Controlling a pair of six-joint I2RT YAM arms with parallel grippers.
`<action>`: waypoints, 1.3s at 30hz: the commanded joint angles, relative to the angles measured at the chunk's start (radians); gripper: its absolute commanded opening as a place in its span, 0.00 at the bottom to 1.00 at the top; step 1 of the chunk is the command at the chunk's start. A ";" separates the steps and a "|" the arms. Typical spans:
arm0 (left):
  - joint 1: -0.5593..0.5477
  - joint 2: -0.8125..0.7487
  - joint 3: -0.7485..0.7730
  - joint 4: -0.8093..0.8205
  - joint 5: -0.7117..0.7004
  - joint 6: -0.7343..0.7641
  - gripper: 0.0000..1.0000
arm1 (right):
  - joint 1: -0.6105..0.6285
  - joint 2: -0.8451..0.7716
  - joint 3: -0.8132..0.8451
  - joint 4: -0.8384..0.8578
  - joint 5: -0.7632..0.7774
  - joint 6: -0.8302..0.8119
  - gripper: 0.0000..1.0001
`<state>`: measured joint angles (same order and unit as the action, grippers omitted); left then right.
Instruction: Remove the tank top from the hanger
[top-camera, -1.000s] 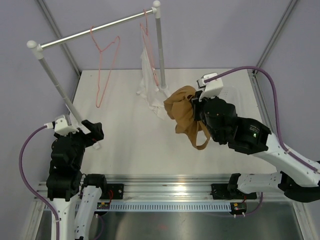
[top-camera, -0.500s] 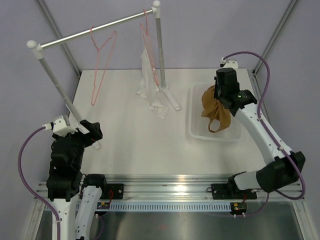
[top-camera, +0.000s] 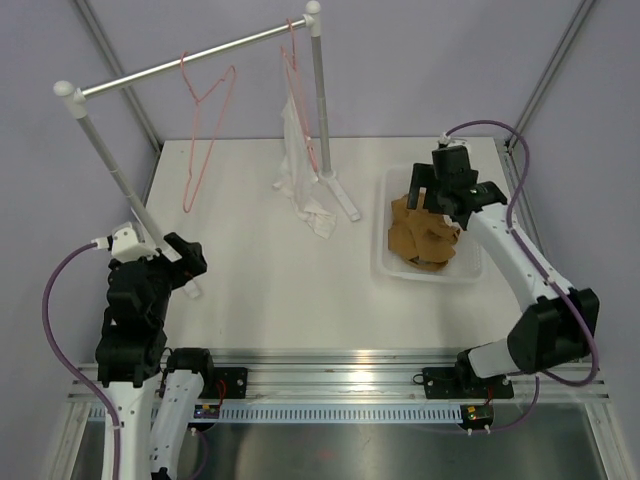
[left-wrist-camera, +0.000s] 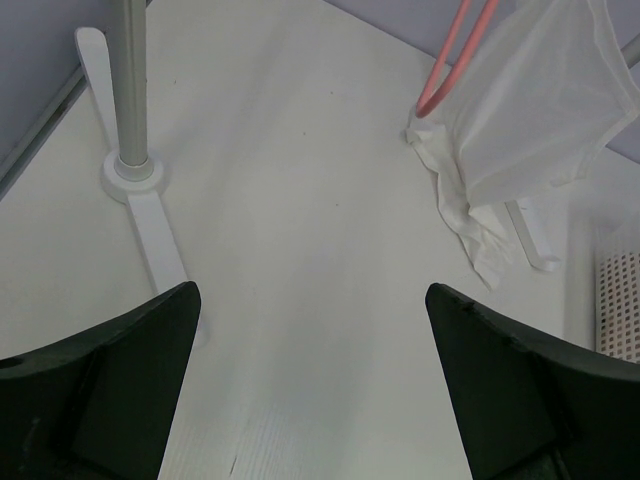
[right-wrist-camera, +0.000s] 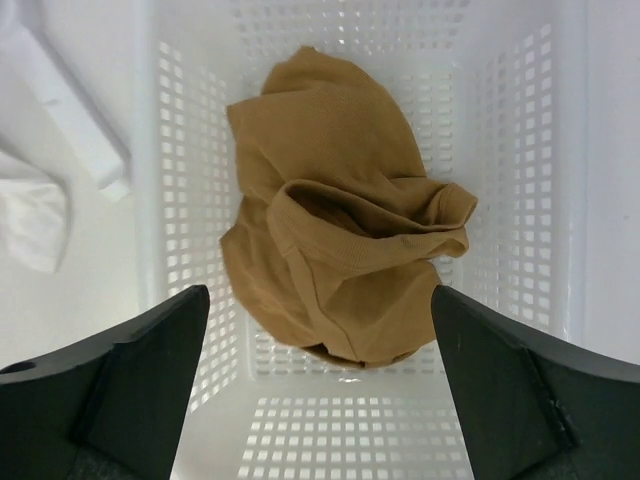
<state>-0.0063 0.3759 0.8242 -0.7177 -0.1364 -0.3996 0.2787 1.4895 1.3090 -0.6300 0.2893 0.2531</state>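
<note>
The brown tank top (top-camera: 420, 236) lies crumpled inside the white basket (top-camera: 385, 255) at the right of the table. From the right wrist view the tank top (right-wrist-camera: 340, 250) fills the middle of the basket (right-wrist-camera: 190, 150). My right gripper (top-camera: 440, 200) hovers just above it, open, with nothing between its fingers (right-wrist-camera: 320, 300). The bare pink hanger (top-camera: 205, 130) hangs from the rail at the back left. Far from both, my left gripper (top-camera: 185, 262) stands open over the near left of the table (left-wrist-camera: 312, 290).
A clothes rack spans the back, with its rail (top-camera: 190, 62) and a post base (left-wrist-camera: 130, 170) on the table. A second pink hanger (top-camera: 293, 55) carries white cloth (top-camera: 300, 180) that trails onto the table (left-wrist-camera: 530, 110).
My right arm swung right with the tank top over the basket, then opened. The tank top dropped into the basket. The left arm has barely moved.
</note>
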 joint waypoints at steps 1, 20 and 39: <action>0.005 0.052 0.023 0.018 -0.002 0.018 0.99 | 0.002 -0.243 0.056 -0.036 -0.056 0.026 0.99; -0.211 0.248 0.237 -0.244 -0.206 0.062 0.99 | 0.002 -0.721 0.056 -0.497 -0.047 -0.048 0.99; -0.245 0.055 0.260 -0.342 -0.198 0.077 0.99 | 0.002 -0.902 -0.045 -0.445 -0.099 -0.077 0.99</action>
<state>-0.2470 0.4355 1.0847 -1.0836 -0.3317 -0.3431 0.2787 0.5846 1.2671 -1.1057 0.1825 0.1974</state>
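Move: The right hand, open and empty, hangs above the white tray, with the brown tank top lying in it some 16 cm below the hand, about 1 cm ahead and 1 cm to its right. The tray's middle is about 2 cm ahead and 3 cm right; the rack's right foot lies roughly 9 cm ahead and 20 cm left, down on the table. From the left hand, the tank top is about 20 cm ahead, 52 cm right and 24 cm lower. The right hand leaves the tank top and tray with its fingers still wide open, sweeping up and back together to about 18 cm higher, then carrying on back and a little right as it sinks a few centimetres, to finish some 22 cm back and 13 cm up, the fingers tipped about 20 degrees nearer level. The empty left hand, also still open, dips slightly forward and down beside the rack before drawing back some 6 cm and rising about 4 cm, touching nothing, its fingers ending tipped somewhat farther down. ##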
